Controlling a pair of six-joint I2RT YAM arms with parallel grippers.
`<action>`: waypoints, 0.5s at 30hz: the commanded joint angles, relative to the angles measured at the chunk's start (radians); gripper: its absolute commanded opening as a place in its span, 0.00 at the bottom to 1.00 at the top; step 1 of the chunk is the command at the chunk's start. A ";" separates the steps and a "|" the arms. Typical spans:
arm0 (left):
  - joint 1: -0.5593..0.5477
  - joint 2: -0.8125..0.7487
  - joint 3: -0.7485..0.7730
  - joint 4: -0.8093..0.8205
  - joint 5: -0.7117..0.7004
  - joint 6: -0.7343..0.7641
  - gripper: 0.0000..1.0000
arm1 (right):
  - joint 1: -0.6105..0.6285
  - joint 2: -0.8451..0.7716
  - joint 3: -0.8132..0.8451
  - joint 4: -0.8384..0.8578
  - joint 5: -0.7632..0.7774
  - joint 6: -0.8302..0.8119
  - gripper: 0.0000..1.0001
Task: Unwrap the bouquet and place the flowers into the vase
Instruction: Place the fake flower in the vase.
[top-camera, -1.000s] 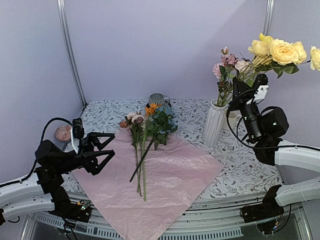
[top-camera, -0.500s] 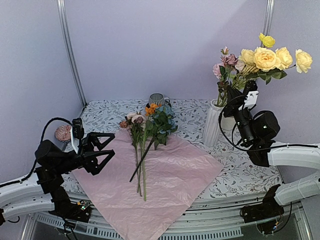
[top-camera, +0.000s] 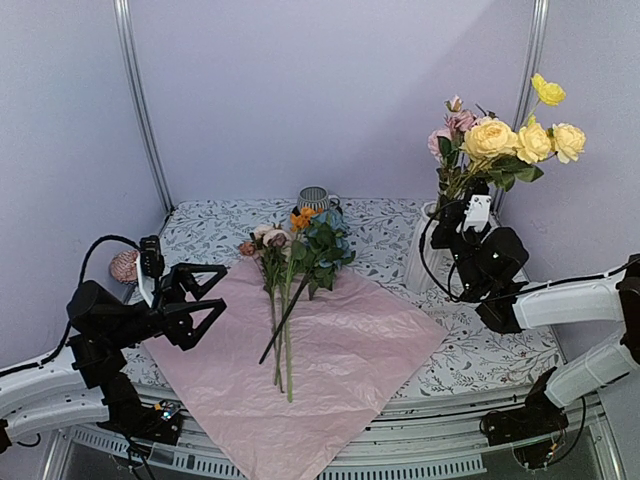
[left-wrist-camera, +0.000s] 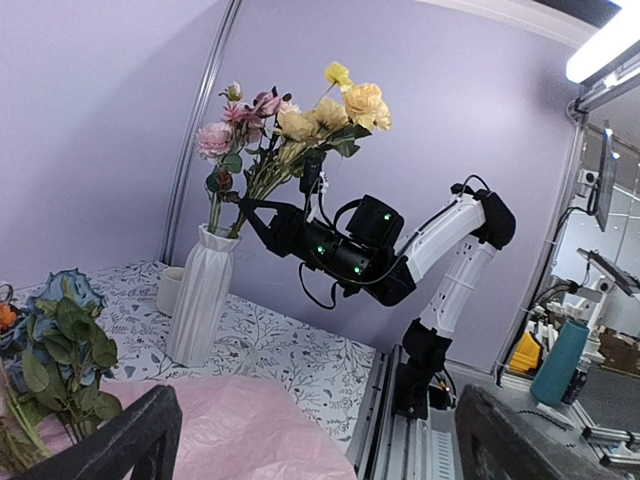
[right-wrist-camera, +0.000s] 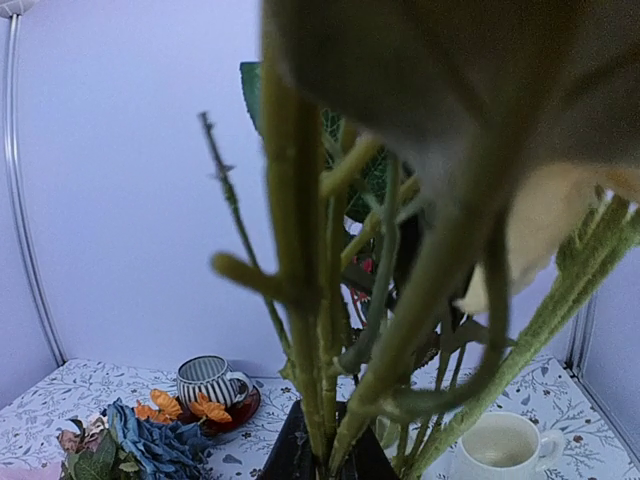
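Note:
The lilac-pink paper (top-camera: 330, 355) lies flat with several flowers (top-camera: 290, 255) on it: blue hydrangea, orange poppy, pink blooms. The white ribbed vase (top-camera: 424, 250) stands at the back right and holds pink roses (top-camera: 452, 128). My right gripper (top-camera: 452, 214) hovers at the vase's mouth, shut on the stems of a bunch of yellow roses (top-camera: 512, 145) that stands nearly upright. Those stems (right-wrist-camera: 340, 330) fill the right wrist view above the dark fingers (right-wrist-camera: 290, 455). Whether the stem ends are inside the vase (left-wrist-camera: 200, 300) I cannot tell. My left gripper (top-camera: 212, 292) hangs open over the paper's left corner.
A striped grey cup (top-camera: 315, 199) on a dark saucer stands behind the flowers. A cream mug (right-wrist-camera: 505, 445) sits just beyond the vase. A pinkish round thing (top-camera: 126, 266) lies at the far left. The right arm (left-wrist-camera: 440, 235) arches over the table's right edge.
The right arm has carried the yellow roses left and down to the vase, and the bunch has swung more upright. The left arm has stayed still.

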 joint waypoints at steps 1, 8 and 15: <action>-0.010 -0.012 -0.006 -0.009 -0.007 0.000 0.98 | -0.004 0.010 -0.008 -0.048 0.082 0.050 0.10; -0.012 -0.015 -0.007 -0.013 -0.011 0.004 0.98 | -0.004 0.029 0.072 -0.217 0.129 0.101 0.27; -0.011 -0.024 -0.009 -0.021 -0.012 0.002 0.98 | -0.004 -0.016 0.119 -0.421 0.101 0.192 0.36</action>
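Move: Just ahead of the right hand is the vase's mouth, some 6 cm forward, about 1 cm left and 5 cm below; the yellow roses' stems are still between its nearly shut fingers. The pink roses' heads stand about 6 cm ahead, 2 cm left and 15 cm up. The cream mug is some 15 cm ahead, 11 cm right, and the blue flowers 12 cm ahead, 19 cm left, both about 26 cm lower. From the left hand, the mouth lies roughly 28 cm ahead, 41 cm right and 5 cm below. Sinking some 3 cm towards the vase's mouth and easing nearly 2 cm forward, the right hand tips its fingers down about 10 degrees and opens them to roughly a third, letting go of the yellow roses' stems at the rim. ##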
